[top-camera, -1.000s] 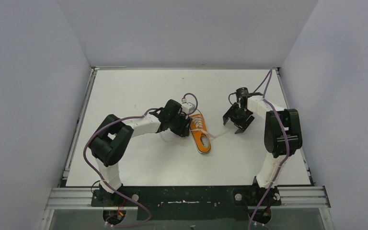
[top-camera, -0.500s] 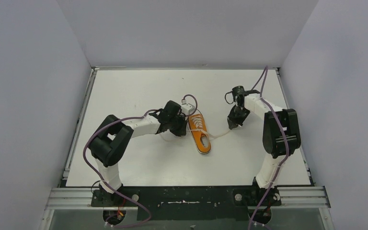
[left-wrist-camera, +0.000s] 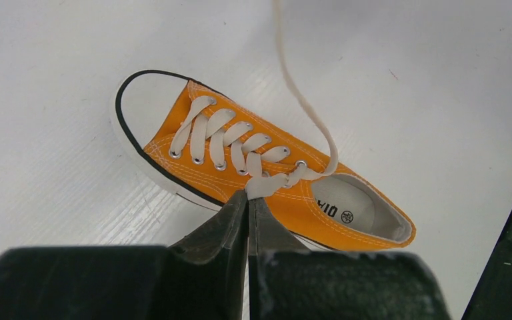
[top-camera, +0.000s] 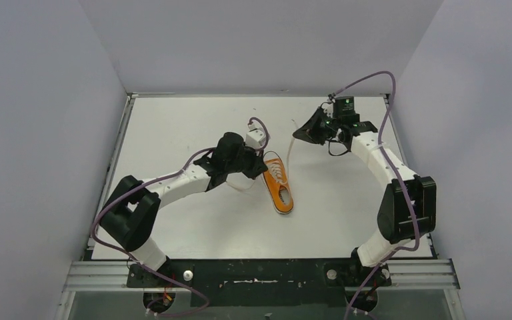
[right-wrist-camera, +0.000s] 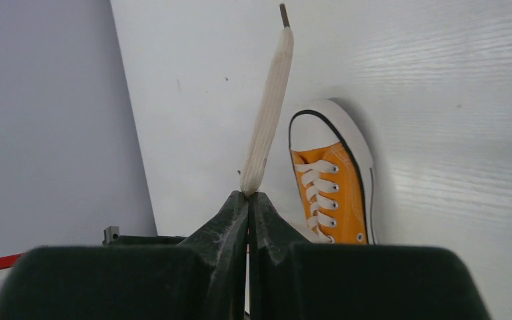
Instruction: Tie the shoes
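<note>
The orange sneaker (top-camera: 279,191) lies on the white table, toe towards the back wall. My left gripper (top-camera: 259,171) is at the shoe's left side and is shut on a white lace (left-wrist-camera: 267,183) by the top eyelets. The shoe fills the left wrist view (left-wrist-camera: 293,207), just beyond the shut gripper (left-wrist-camera: 248,195). My right gripper (top-camera: 297,135) is raised behind and to the right of the shoe, shut on the other lace (top-camera: 288,155), which runs taut up from the shoe. In the right wrist view the lace end (right-wrist-camera: 267,113) sticks out past the shut gripper (right-wrist-camera: 249,194), with the shoe (right-wrist-camera: 333,193) below.
Grey walls close in the table on the left, back and right. A metal rail (top-camera: 260,272) runs along the near edge by the arm bases. Purple cables loop over both wrists. The lace slack (top-camera: 240,187) lies left of the shoe.
My right gripper went from open to shut on a lace beside the shoe, then rose and moved back, drawing the lace taut. My left arm shifted slightly back, still shut on its lace.
</note>
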Controlling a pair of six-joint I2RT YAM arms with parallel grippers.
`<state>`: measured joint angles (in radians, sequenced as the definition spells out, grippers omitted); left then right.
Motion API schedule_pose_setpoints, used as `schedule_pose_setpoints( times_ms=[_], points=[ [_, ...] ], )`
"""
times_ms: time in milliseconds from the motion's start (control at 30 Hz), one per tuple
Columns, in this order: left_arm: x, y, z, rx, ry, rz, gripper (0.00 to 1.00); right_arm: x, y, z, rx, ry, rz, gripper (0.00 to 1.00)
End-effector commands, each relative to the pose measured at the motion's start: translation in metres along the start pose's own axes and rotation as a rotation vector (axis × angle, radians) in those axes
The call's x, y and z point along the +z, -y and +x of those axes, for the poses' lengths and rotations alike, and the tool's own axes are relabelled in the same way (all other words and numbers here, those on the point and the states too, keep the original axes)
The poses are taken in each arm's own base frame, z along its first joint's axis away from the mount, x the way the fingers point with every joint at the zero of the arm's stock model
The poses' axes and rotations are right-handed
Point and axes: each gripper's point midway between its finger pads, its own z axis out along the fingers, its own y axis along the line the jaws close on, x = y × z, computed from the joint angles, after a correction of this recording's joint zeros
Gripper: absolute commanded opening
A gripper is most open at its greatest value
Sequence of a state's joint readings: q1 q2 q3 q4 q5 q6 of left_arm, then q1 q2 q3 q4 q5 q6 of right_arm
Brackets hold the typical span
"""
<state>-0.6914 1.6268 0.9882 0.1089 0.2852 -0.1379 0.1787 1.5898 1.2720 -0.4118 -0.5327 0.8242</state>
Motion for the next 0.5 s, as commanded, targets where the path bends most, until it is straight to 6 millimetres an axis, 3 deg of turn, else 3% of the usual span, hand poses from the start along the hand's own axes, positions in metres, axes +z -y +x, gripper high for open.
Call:
schedule_pose_setpoints(
  times_ms=[0, 233, 467],
  points=[
    [0.013, 0.016, -0.032, -0.008, 0.107, 0.078, 0.0, 0.014, -0.067, -0.002, -0.057, -0.028, -0.212, 0.0],
    [0.018, 0.014, -0.033, 0.011, 0.165, 0.077, 0.0, 0.038, -0.087, 0.002, 0.023, -0.074, -0.268, 0.0],
    [0.021, 0.013, -0.038, -0.053, 0.191, 0.115, 0.0, 0.028, -0.088, 0.007, 0.024, -0.066, -0.265, 0.0]
  ],
)
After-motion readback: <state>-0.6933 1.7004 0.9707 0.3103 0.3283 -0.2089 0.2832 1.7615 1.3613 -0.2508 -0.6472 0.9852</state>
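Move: Up ahead and to the right of the laced shoe, the right hand holds one lace near its tip. The shoe's toe cap lies about 7 cm to its left, 1 cm farther out and 17 cm below; the shoe's middle some 4 cm left and 7 cm back. The left hand pinches the other lace: from it the toe cap is roughly 8 cm ahead, 3 cm right and 10 cm down, the shoe's middle 6 cm right and level with it. Swinging left about 7 cm at almost unchanged height, with only a slight drift forward, the right hand carries its pinched lace over towards the toe cap, fast at first and then easing to a stop as the wrist rolls some 10 degrees. The left hand keeps its lace pinched and eases about 2 cm right over the shoe, dipping slightly and rising again. ##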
